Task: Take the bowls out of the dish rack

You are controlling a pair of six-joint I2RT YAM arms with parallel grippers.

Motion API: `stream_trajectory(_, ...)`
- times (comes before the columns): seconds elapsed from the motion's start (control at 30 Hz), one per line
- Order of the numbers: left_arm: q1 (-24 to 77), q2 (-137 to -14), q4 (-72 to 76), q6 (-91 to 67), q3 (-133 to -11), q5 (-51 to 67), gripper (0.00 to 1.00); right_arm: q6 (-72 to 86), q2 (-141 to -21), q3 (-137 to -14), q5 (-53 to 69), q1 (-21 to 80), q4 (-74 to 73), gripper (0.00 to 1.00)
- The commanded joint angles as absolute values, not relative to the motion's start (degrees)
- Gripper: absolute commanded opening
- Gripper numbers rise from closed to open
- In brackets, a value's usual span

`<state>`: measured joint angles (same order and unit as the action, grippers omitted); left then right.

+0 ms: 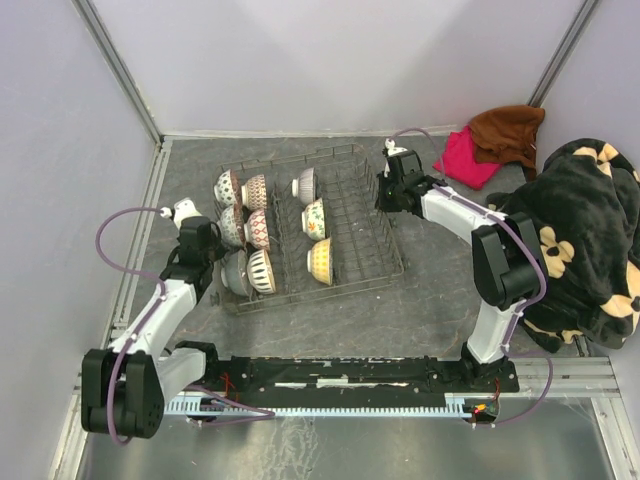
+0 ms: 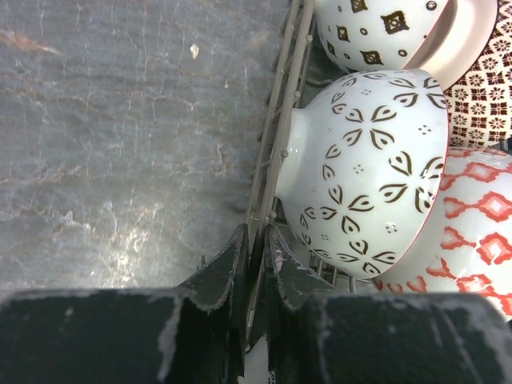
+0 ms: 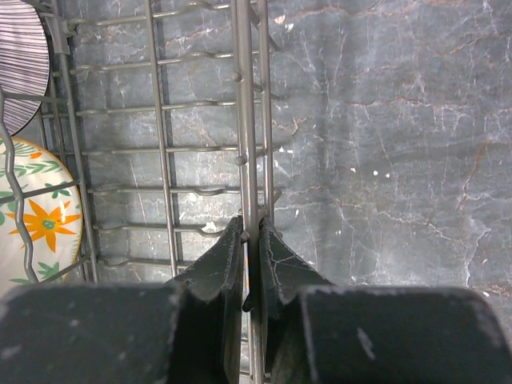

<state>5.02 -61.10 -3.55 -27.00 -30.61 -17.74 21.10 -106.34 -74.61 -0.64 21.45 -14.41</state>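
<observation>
The grey wire dish rack sits mid-table with several bowls standing on edge between its tines: two columns at its left and one in the middle. My left gripper is shut on the rack's left side wire; the left wrist view shows its jaws pinching that wire, beside a white leaf-patterned bowl and a red lattice bowl. On the opposite side, my right gripper is shut on the right rim wire, its jaws clamped on it. A floral bowl and a striped bowl lie left of it.
A red cloth, a brown cloth and a black flower-print blanket lie at the right back of the slate tabletop. Walls close in the left, back and right sides.
</observation>
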Motion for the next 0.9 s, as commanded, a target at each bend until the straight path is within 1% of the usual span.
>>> stream_trajectory(0.0,4.5,-54.4,-5.9,-30.2,-29.7,-22.0,0.03,22.1,-103.5,-71.2,-3.5,21.2,-19.2,0.01)
stream_trajectory(0.13,4.6,-54.6,-6.4,-30.6,-29.7,-22.8,0.03,22.8,-103.1,-70.9,-4.0,21.2,-19.3,0.01)
stream_trajectory(0.17,4.6,-55.1,-6.6,-30.7,-30.0,-22.8,0.04,23.1,-103.2,-71.2,-4.2,21.2,-19.4,0.01)
stream_trajectory(0.2,4.6,-55.7,-6.6,-30.8,-30.2,-23.1,0.07,23.3,-103.2,-71.6,-4.5,21.1,-19.7,0.03)
stream_trajectory(0.23,4.6,-56.2,-6.8,-30.8,-30.4,-23.5,0.11,23.3,-103.3,-72.1,-4.7,21.1,-20.0,0.07)
stream_trajectory(0.3,4.6,-57.0,-7.2,-30.8,-30.9,-24.3,0.21,23.4,-103.6,-73.8,-5.6,21.2,-21.0,0.19)
stream_trajectory(0.4,4.6,-57.3,-7.3,-30.9,-31.2,-25.2,0.43,23.5,-103.8,-75.4,-6.6,21.2,-21.9,0.3)
stream_trajectory(0.47,4.5,-56.9,-7.6,-31.1,-31.4,-26.0,0.55,23.5,-103.6,-76.3,-7.1,21.2,-22.2,0.4)
stream_trajectory(0.53,4.6,-56.1,-8.3,-31.3,-31.8,-26.6,0.62,23.1,-103.4,-77.3,-7.7,21.1,-22.6,0.49)
stream_trajectory(0.6,4.6,-55.0,-8.9,-31.5,-32.2,-27.0,0.66,22.7,-103.1,-78.3,-8.7,21.1,-23.4,0.58)
stream_trajectory(0.63,4.6,-54.3,-9.4,-31.7,-32.5,-27.2,0.68,22.5,-102.8,-78.8,-9.5,21.0,-23.8,0.6)
stream_trajectory(0.87,4.5,-50.0,-11.9,-32.7,-35.1,-28.3,0.73,21.4,-95.3,-78.9,-10.7,21.3,-24.8,0.67)
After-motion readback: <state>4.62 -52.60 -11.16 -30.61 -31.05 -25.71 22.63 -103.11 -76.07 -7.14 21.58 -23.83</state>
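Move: Each hand already pinches a side rim of the dish rack. The rack's middle is about 22 cm right and 5 cm ahead of the left hand, and some 17 cm left and 6 cm back of the right; both hands are roughly 5 cm above it. The floral bowl stands 6 cm ahead and 3 cm right of the left hand, the gray bowl 5 cm back and 4 cm right; the green-flower bowl is 17 cm left and 4 cm back of the right. Both hands, still pinching the rims, pull the rack back towards the base by 1 to 2 cm and pause, then open wide and let go. The left rises and shifts outward to its left, some 3 cm each, turning about 10 degrees counter-clockwise; the right eases out to its right by nearly 3 cm and lifts slightly, tilting a little. ##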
